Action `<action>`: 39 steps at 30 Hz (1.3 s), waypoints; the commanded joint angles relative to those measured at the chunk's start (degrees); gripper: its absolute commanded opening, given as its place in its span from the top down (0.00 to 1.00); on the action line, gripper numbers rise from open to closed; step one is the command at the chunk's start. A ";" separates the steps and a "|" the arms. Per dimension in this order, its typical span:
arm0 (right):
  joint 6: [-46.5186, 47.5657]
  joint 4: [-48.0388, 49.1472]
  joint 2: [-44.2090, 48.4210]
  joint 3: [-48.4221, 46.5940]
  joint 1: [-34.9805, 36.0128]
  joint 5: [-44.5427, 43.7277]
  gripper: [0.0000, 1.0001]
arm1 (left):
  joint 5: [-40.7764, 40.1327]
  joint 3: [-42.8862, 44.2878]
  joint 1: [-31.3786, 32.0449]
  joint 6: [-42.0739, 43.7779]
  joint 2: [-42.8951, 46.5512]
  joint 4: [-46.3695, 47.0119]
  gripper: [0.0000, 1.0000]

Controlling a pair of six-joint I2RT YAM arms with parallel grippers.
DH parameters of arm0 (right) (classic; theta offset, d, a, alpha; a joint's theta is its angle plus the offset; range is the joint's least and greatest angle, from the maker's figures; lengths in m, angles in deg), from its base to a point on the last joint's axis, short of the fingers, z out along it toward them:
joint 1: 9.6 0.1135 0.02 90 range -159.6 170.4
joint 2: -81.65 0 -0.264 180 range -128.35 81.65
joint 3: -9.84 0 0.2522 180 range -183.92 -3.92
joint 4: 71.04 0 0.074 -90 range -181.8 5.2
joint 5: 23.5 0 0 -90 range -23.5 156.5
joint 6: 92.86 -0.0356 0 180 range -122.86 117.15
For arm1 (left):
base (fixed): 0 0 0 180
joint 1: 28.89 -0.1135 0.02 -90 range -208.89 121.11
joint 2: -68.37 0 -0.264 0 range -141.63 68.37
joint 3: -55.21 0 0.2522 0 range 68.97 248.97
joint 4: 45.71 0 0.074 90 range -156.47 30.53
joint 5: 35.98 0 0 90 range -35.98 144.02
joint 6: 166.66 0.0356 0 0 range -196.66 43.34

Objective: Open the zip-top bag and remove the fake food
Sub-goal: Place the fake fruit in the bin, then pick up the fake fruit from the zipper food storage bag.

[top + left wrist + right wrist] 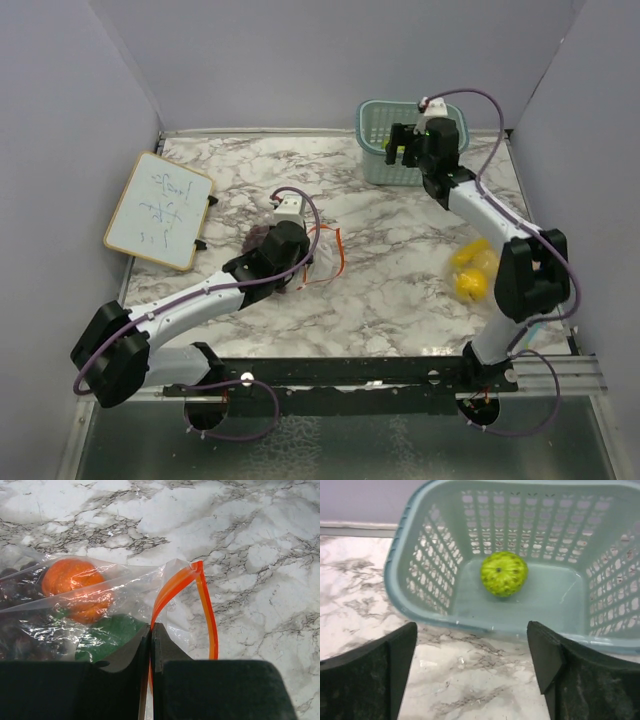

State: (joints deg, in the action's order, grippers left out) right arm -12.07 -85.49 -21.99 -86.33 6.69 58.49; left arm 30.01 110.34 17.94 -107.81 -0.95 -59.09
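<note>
The clear zip-top bag point(125, 587) lies on the marble table, and my left gripper point(151, 630) is shut on its orange zip edge point(206, 611). Inside the bag I see an orange point(75, 587), a dark green piece point(112, 635) and purple grapes point(12, 630). In the top view the left gripper point(297, 258) sits at the bag point(325, 255) mid-table. My right gripper point(472, 650) stands open and empty just in front of the teal basket point(400, 565). A green custard apple point(504, 573) lies on the basket's floor. Yellow fake fruits point(472, 270) lie on the table at the right.
The teal basket point(375, 150) stands at the back right, with the right gripper point(400, 152) hovering at its near side. A small whiteboard point(160, 210) lies at the left. Grey walls close in the table on three sides.
</note>
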 commanded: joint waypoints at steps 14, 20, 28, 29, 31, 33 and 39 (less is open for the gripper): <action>-16.00 18.99 27.90 42.79 15.96 18.41 0.39 | 1.36 -2.17 -0.38 -1.38 -0.97 4.81 0.92; -19.56 23.07 22.48 45.43 25.55 15.05 0.42 | 1.34 -2.40 -0.42 -0.77 0.53 4.67 0.92; -20.81 25.37 11.45 39.50 32.78 13.15 0.67 | 1.91 -3.30 -0.42 -1.42 2.41 4.45 0.92; -21.15 25.89 10.37 38.96 32.95 13.27 0.67 | 1.94 -3.31 -0.41 -1.45 2.74 4.19 0.92; -21.71 27.76 8.58 38.64 33.09 14.17 0.71 | 2.05 -3.31 -0.42 -1.66 3.55 3.71 0.92; -22.27 30.03 7.11 38.32 33.18 15.58 0.76 | 2.20 -3.51 -0.41 -1.86 4.40 3.63 0.92; -23.88 35.21 4.05 37.41 33.53 16.65 0.78 | 1.71 -4.22 -0.35 -2.19 5.07 4.26 0.92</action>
State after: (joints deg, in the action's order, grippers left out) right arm -34.10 -57.23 -16.09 -47.16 39.58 73.92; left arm 30.93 107.02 17.72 -109.28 3.09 -55.63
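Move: The green avocado, inside the bag, lies some 24 cm back, 29 cm left and 17 cm below the right hand. The bag's open orange-edged mouth is about 26 cm back and 21 cm left, the orange fruit some 17 cm back and 32 cm left. The bin's middle is roughly 7 cm ahead and 3 cm right. From the left hand, already pinching the mouth's edge, the avocado is about 4 cm ahead, 4 cm left and 9 cm below. Keeping its pinch on the bag's orange edge, the left hand dips slightly, then lifts about 3 cm. The right hand leaves the bin, rising briefly, then sweeps roughly 27 cm back, 23 cm left and 14 cm down to the bag's mouth, turning some 35 degrees counter-clockwise and tipping down towards the avocado. Its wide fingers draw in until nearly shut, ending just beside the left fingers; contact with the bag can't be seen. ##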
